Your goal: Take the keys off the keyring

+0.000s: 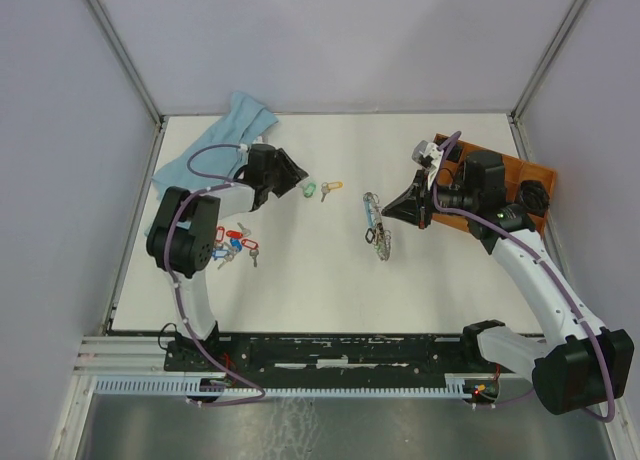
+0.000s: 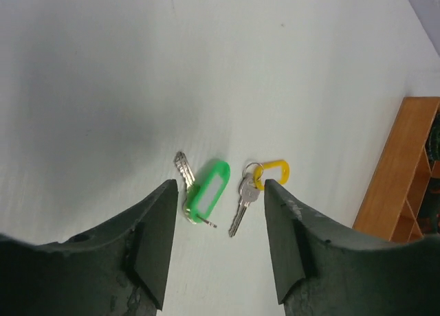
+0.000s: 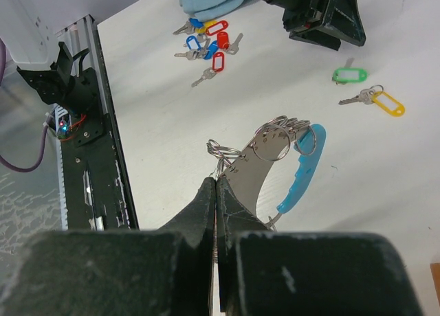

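Note:
The keyring, a curved silver piece with a light blue sheath and several small rings, is held up above the table. My right gripper is shut, its tips pinching the keyring's near end. A green-tagged key and a yellow-tagged key lie loose on the table just beyond my left gripper. That gripper is open with nothing between its fingers and hovers over them. More red- and blue-tagged keys lie in a heap by the left arm.
A blue cloth lies at the back left. A wooden tray stands at the back right, under the right arm. The black rail runs along the table's near edge.

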`<move>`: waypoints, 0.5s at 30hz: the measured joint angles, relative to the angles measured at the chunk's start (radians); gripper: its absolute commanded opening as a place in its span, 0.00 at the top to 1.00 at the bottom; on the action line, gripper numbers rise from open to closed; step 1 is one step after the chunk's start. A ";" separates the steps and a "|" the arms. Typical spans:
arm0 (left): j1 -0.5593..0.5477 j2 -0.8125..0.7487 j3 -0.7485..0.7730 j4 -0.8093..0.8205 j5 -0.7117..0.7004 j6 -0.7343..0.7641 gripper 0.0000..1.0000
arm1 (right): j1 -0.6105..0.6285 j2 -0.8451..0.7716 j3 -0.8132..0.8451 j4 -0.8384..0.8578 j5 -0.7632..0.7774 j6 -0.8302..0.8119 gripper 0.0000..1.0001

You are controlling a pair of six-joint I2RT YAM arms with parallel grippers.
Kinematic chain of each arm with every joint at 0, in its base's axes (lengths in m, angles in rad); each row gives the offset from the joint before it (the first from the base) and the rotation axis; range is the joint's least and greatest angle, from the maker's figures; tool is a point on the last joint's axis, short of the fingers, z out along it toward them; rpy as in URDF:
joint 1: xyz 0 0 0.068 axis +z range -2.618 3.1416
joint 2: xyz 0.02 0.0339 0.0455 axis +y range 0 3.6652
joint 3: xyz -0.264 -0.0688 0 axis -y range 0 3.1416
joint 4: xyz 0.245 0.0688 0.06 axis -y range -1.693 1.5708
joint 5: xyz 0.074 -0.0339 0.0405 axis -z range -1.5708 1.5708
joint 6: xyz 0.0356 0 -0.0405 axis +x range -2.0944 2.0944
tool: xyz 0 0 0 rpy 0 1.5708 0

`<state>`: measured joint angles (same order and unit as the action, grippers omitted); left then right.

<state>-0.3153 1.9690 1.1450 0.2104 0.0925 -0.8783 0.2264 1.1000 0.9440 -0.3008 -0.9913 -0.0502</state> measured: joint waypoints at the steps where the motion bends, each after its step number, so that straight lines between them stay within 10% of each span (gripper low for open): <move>1: 0.000 -0.013 -0.005 -0.001 -0.010 0.018 0.36 | 0.000 0.000 0.000 0.000 0.000 0.000 0.99; 9: 0.000 -0.436 -0.371 0.253 -0.084 0.156 0.00 | -0.003 -0.001 0.000 0.000 -0.012 0.001 0.97; 15: 0.002 -0.612 -0.659 0.565 -0.004 0.172 0.04 | -0.005 -0.002 0.000 0.001 -0.048 0.001 0.94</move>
<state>-0.3130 1.3575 0.4862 0.7753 0.0887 -0.7067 0.2214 1.0977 0.9440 -0.3000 -1.0389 -0.0494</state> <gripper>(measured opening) 0.995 0.051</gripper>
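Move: The emptied left hand stands just over the green-tagged key, about 1 cm ahead, 2 cm right and 3 cm below; the yellow-tagged key lies some 6 cm right and 1 cm ahead. The keyring is about 22 cm back, 14 cm right and 16 cm higher, hanging some 3 cm left, 1 cm ahead and 4 cm below the right hand. The key pile lies about 13 cm back and 14 cm left of the left hand, 3 cm below. The left hand leaves the green-tagged key, rising about 11 cm and drawing back some 10 cm, with a smaller drift to the left, while the already parted fingers spread from half to fully open. As it goes, the wrist tips the fingers up by some 30 degrees until they point nearly level, and the hand gets closer to the keyring, which the right hand still pinches almost without moving. ##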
